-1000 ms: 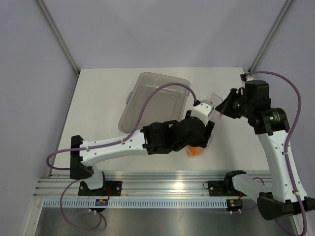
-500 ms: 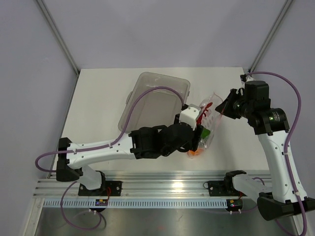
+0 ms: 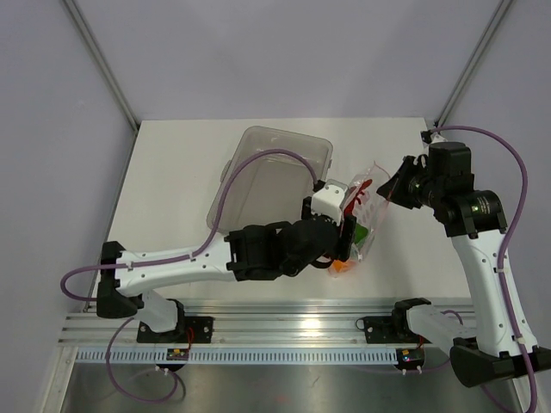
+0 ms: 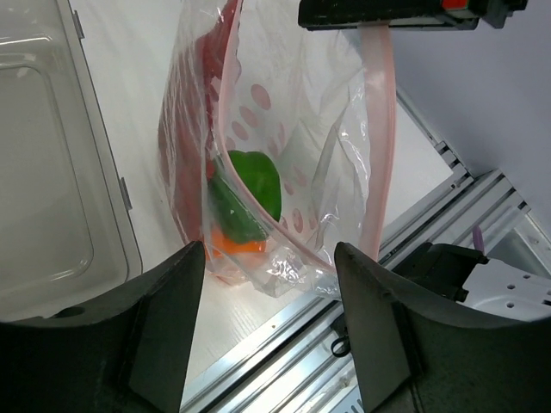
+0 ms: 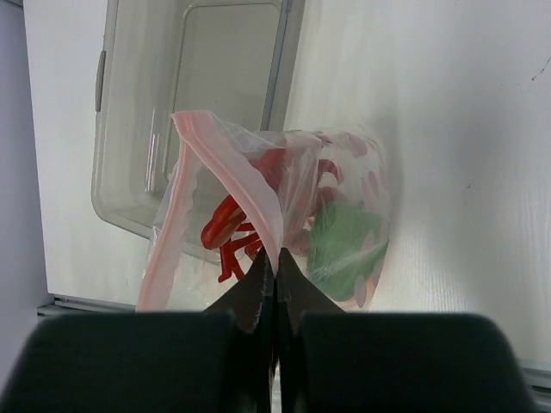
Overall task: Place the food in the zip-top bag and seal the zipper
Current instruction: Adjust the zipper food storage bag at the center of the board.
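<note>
The zip-top bag (image 3: 368, 213) hangs floppy, its mouth held up, its bottom on the table. Inside lie the red lobster (image 4: 185, 163), the green bell pepper (image 4: 254, 194) and the orange fruit (image 4: 234, 245). My right gripper (image 5: 275, 258) is shut on the pink zipper (image 5: 231, 162) at one corner of the mouth. The mouth gapes, with the other zipper strip (image 4: 377, 129) hanging apart from it. My left gripper (image 4: 269, 318) stands open just left of the bag, nothing between its fingers (image 4: 164, 327). From above, the left gripper (image 3: 344, 237) partly covers the bag.
A rigid clear tray (image 3: 267, 172) lies on the table left of the bag, close to my left wrist. The aluminium rail (image 3: 301, 327) runs along the near table edge, just below the bag's bottom.
My left arm has drawn back leftward off the bag, uncovering the lobster and pepper inside. Its jaws stay open. The right gripper has kept its hold and place.
</note>
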Robot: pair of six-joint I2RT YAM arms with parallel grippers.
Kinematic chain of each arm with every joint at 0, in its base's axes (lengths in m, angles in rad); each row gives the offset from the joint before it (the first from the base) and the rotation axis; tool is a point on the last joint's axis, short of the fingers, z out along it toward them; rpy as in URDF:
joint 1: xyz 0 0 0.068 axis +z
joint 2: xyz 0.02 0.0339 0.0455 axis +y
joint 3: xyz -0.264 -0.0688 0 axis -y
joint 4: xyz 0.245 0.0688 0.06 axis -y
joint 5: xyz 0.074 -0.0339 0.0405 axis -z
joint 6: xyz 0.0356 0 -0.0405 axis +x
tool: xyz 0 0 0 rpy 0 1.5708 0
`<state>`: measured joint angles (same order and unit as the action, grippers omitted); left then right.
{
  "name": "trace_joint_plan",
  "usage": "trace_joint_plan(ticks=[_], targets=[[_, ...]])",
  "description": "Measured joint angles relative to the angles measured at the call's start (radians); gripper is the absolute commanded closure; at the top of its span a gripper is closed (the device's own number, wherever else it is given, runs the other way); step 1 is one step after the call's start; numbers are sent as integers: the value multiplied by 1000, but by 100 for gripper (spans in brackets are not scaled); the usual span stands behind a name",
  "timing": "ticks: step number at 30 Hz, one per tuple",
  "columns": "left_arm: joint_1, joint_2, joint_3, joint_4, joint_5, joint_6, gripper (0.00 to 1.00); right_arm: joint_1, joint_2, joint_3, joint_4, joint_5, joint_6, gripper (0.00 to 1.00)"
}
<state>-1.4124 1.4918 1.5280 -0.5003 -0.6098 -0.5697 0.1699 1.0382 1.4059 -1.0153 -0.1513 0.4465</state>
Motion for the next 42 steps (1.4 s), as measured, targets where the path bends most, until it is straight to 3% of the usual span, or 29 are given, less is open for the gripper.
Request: trace_joint_plan(ticks=[8,12,13,14,15,19,21,24,27,35,42], targets=[[0,125,101,-47,9,-16,41,0,-11,0,-2,0,0,98],[0,154,114,-66,24,-33,65,0,-16,-2,-4,1,-1,99],[0,158,114,-74,27,-36,80,0,-17,-3,-4,1,-1,99],[1,160,114,-79,31,-38,87,0,-18,-3,-4,1,-1,98],[4,160,114,-82,37,-30,100,0,-19,-4,-4,2,-1,98],[37,156,114,-67,100,8,100,0,-31,-6,-8,5,-1,93],[82,143,99,-41,176,38,100,0,-41,-10,-10,10,1,67],[178,111,65,3,333,96,100,0,-62,-11,-13,9,-7,44],[274,104,58,36,507,154,100,0,-89,-11,-18,8,-25,34],[443,183,137,15,964,324,100,0,-104,28,-63,53,-116,39],[490,317,352,-136,1197,472,100,0,-58,208,-75,71,-275,26]])
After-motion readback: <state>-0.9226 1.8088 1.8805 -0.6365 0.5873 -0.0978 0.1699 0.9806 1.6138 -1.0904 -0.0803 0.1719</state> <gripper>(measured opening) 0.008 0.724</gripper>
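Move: The near-left rim of the bag's mouth, which my open left hand goes for, lies about 3 cm to its right, level fore and aft, and 4 cm lower. From that hand, the green pepper in the bag is roughly 6 cm ahead, 8 right and 17 down, and the orange 4 right, straight below. The tray's middle is some 22 cm ahead, 15 left. From my right hand, still pinching the far rim, that near rim lies about 9 cm back, 8 left. I bring my open left hand about 3 cm right and down beside the bag's mouth and shut its fingers on the near rim. Keeping that pinch, I carry it some 6 cm forward while swinging the wrist roughly 45 degrees clockwise. Meanwhile my right fingers open and let go of the far rim, and that hand draws back and right a little, then rises about 7 cm clear, tilting up. ##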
